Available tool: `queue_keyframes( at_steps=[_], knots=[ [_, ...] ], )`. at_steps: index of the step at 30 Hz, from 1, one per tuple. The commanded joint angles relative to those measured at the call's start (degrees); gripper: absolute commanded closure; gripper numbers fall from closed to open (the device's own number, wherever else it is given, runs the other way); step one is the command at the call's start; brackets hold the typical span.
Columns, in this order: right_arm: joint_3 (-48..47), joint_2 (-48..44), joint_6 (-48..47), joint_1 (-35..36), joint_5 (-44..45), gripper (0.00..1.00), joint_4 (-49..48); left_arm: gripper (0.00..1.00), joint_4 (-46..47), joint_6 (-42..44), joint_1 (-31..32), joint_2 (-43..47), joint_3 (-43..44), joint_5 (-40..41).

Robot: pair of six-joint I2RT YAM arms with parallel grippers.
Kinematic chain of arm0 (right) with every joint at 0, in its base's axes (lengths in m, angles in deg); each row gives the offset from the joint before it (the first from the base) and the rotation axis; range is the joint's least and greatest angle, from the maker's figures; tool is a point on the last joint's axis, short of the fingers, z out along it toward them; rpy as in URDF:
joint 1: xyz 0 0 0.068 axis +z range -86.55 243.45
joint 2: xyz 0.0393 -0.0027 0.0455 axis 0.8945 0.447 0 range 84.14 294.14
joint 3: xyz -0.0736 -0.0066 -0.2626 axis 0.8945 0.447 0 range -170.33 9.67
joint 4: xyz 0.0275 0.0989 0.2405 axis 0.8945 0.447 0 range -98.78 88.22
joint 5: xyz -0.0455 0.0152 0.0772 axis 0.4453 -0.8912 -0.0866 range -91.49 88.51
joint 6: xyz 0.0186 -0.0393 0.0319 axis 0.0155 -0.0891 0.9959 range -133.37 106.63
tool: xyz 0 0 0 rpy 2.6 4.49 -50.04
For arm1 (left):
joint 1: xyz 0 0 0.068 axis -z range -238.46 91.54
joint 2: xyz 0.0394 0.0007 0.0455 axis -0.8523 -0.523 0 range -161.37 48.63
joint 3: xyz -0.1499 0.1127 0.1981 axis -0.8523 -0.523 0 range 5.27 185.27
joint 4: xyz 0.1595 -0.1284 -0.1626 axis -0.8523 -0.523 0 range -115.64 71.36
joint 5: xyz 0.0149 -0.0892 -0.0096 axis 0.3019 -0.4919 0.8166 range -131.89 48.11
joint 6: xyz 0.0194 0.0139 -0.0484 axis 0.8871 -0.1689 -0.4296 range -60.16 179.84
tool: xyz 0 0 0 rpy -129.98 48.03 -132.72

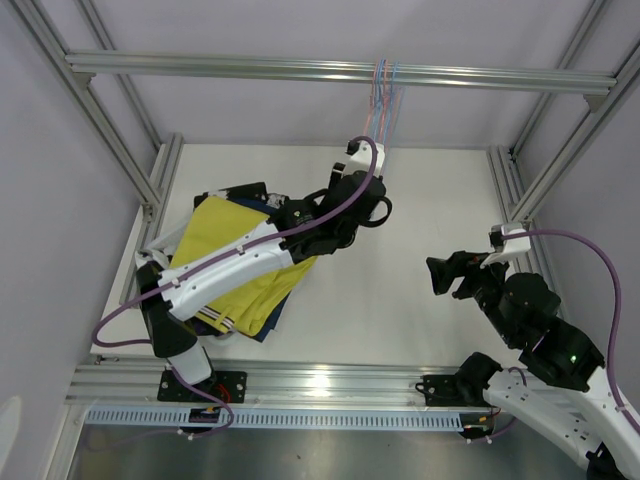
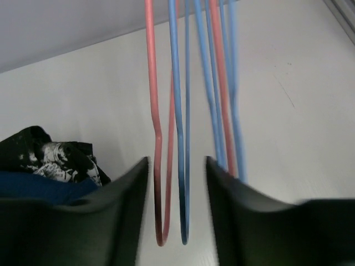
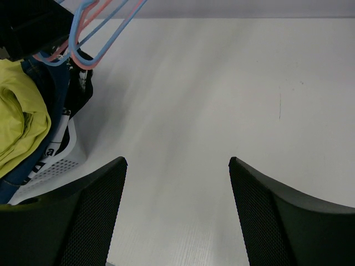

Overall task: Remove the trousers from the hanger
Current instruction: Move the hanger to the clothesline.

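Several pink and blue wire hangers (image 1: 383,100) hang bare from the top bar. My left gripper (image 2: 177,166) is raised to their lower ends and open; a pink hanger (image 2: 158,183) and a blue hanger (image 2: 182,183) hang between its fingers without touching them. The trousers lie in a pile at the table's left: yellow trousers (image 1: 240,265) on top, with navy trousers (image 2: 39,188), black speckled trousers (image 2: 52,155) and white printed trousers (image 3: 55,158) beneath. My right gripper (image 3: 177,166) hovers open and empty over bare table at the right (image 1: 447,277).
An aluminium frame surrounds the white table (image 1: 400,290), with the hanging bar (image 1: 250,68) across the back. My left arm (image 1: 240,260) stretches over the pile of cloth.
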Motion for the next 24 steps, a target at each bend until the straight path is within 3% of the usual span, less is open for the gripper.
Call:
queue_keyframes(
  at_steps=[1, 4, 17, 20, 21, 24],
  knots=[
    [0.3, -0.5, 0.3, 0.2, 0.2, 0.21, -1.8, 0.43, -1.9, -2.3, 1.0, 0.3, 2.4, 5.4],
    [0.4, -0.4, 0.4, 0.3, 0.5, 0.21, -1.9, 0.35, -1.9, -2.4, 1.4, 2.0, 0.5, 6.5],
    [0.9, 1.1, 0.6, 0.2, 3.0, 0.21, -1.7, 0.26, -2.6, 0.1, 3.1, 14.6, -4.5, 5.1],
    [0.8, 2.3, 0.7, 0.2, 3.2, 0.21, -1.6, 0.17, -1.8, 3.0, 3.1, 19.4, -4.7, 4.6],
    [0.7, 2.9, 0.7, 0.2, 3.3, 0.21, -1.5, 0.06, -1.6, 5.4, 3.1, 20.8, -5.3, 5.1],
    [0.7, 3.2, 0.7, 0.2, 4.0, 0.20, -1.5, 0.01, 2.0, 10.2, 3.0, 26.8, -8.2, 7.8]
  ],
)
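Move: From the left hand, the near ends of two hangers, one pink and one blue, hang between its part-open fingertips, about 2 cm ahead and level with it sideways. The other pink and blue hangers hang about 3 cm to its right and 3 cm ahead. The yellow trousers on the pile are some 25 cm left, 8 cm back and 20 cm below. From the right hand, the pair of hangers is about 15 cm left and 14 cm ahead. Open the left gripper all the way to free the pink and blue hangers, easing it a couple of centimetres to the left first. Then speed up and away from the hanger bunch, leftward and upward about 9 cm each in all, and back some 5 cm, over towards the yellow trousers' side, tilting the fingertips up and rolling the wrist slightly, about 10 degrees in all. ##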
